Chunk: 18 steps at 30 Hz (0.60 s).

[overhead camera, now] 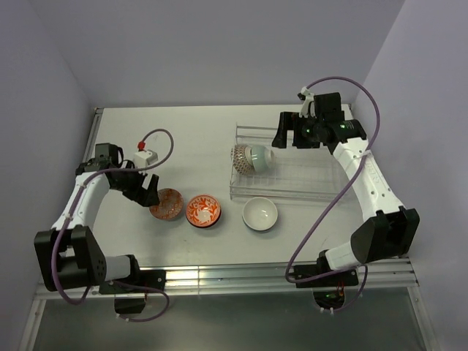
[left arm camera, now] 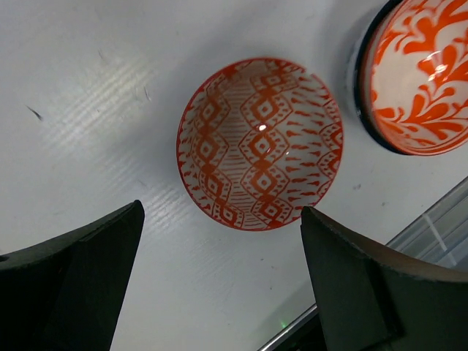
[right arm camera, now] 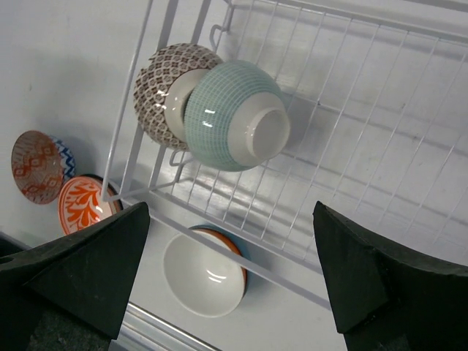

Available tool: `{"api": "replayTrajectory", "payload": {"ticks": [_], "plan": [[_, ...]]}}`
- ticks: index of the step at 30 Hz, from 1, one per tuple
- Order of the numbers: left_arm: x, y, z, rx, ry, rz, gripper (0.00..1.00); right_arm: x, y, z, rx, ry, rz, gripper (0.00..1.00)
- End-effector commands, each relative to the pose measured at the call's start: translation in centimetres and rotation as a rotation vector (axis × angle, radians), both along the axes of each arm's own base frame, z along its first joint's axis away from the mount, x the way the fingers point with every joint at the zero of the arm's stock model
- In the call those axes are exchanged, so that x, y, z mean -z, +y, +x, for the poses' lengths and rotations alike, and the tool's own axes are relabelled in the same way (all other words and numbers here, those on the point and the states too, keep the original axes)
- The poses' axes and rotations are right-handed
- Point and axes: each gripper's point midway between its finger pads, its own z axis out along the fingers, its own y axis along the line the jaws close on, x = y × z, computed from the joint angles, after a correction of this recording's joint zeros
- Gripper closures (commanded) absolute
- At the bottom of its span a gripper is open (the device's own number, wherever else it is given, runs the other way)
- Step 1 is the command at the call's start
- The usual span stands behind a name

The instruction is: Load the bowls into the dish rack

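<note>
The wire dish rack (overhead camera: 307, 175) lies right of centre. At its left end, a brown-patterned bowl (overhead camera: 240, 158) and a pale green bowl (overhead camera: 260, 155) stand on edge, nested. The right wrist view shows the same brown bowl (right arm camera: 155, 84), green bowl (right arm camera: 230, 117) and rack (right arm camera: 380, 146). In front of the rack an orange diamond-patterned bowl (overhead camera: 167, 204), an orange-red leaf-patterned bowl (overhead camera: 203, 210) and a white bowl (overhead camera: 260, 213) rest upright on the table. Orange and teal rims show under the white bowl (right arm camera: 201, 274). My left gripper (overhead camera: 146, 191) hangs open just left of the diamond bowl (left arm camera: 259, 145), which lies beyond its fingertips. My right gripper (overhead camera: 282, 136) hovers open over the rack's back rail.
A white camera with a red plug (overhead camera: 145, 156) and its cable is mounted on the left arm's wrist. An aluminium rail (overhead camera: 241, 278) runs along the near table edge. Walls close in on the left, back and right. The leaf bowl (left arm camera: 420, 73) lies close beside the diamond bowl.
</note>
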Motion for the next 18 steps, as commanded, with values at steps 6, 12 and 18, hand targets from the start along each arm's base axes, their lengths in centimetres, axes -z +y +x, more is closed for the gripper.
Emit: {"api": "replayTrajectory", "payload": {"ticks": [6, 12, 18], "plan": [[5.0, 1.2, 1.2, -0.025, 0.088, 0.05, 0.14, -2.2, 0.2, -2.6, -0.111, -0.055, 0.044, 0.0], [7.3, 0.3, 1.6, -0.066, 0.149, 0.008, 0.27, -3.1, -1.1, -2.9, -0.082, -0.063, 0.073, 0.0], [9.2, -0.2, 1.6, -0.072, 0.193, 0.034, 0.5, -4.3, -2.6, -3.5, -0.052, -0.094, 0.063, 0.0]]}}
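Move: The red-patterned bowl sits low beside the left hand: about 5 cm to its right, 1 cm back and some 10 cm below. The orange floral bowl is roughly 12 cm farther right of it and 2 cm nearer the base; the white bowl is about 32 cm right of it and 3 cm nearer the base. From the right hand the red-patterned bowl lies around 40 cm left, 13 cm back and 22 cm down. The red-patterned bowl's left rim comes between the left fingers as that hand sinks almost straight down about 9 cm, tipping some 10 degrees steeper and closing to roughly half open, one finger inside the bowl and one outside; a pinch can't be seen yet. The right hand, empty and wide open, draws off about 4 cm up, back and right from the green bowl in the rack. ##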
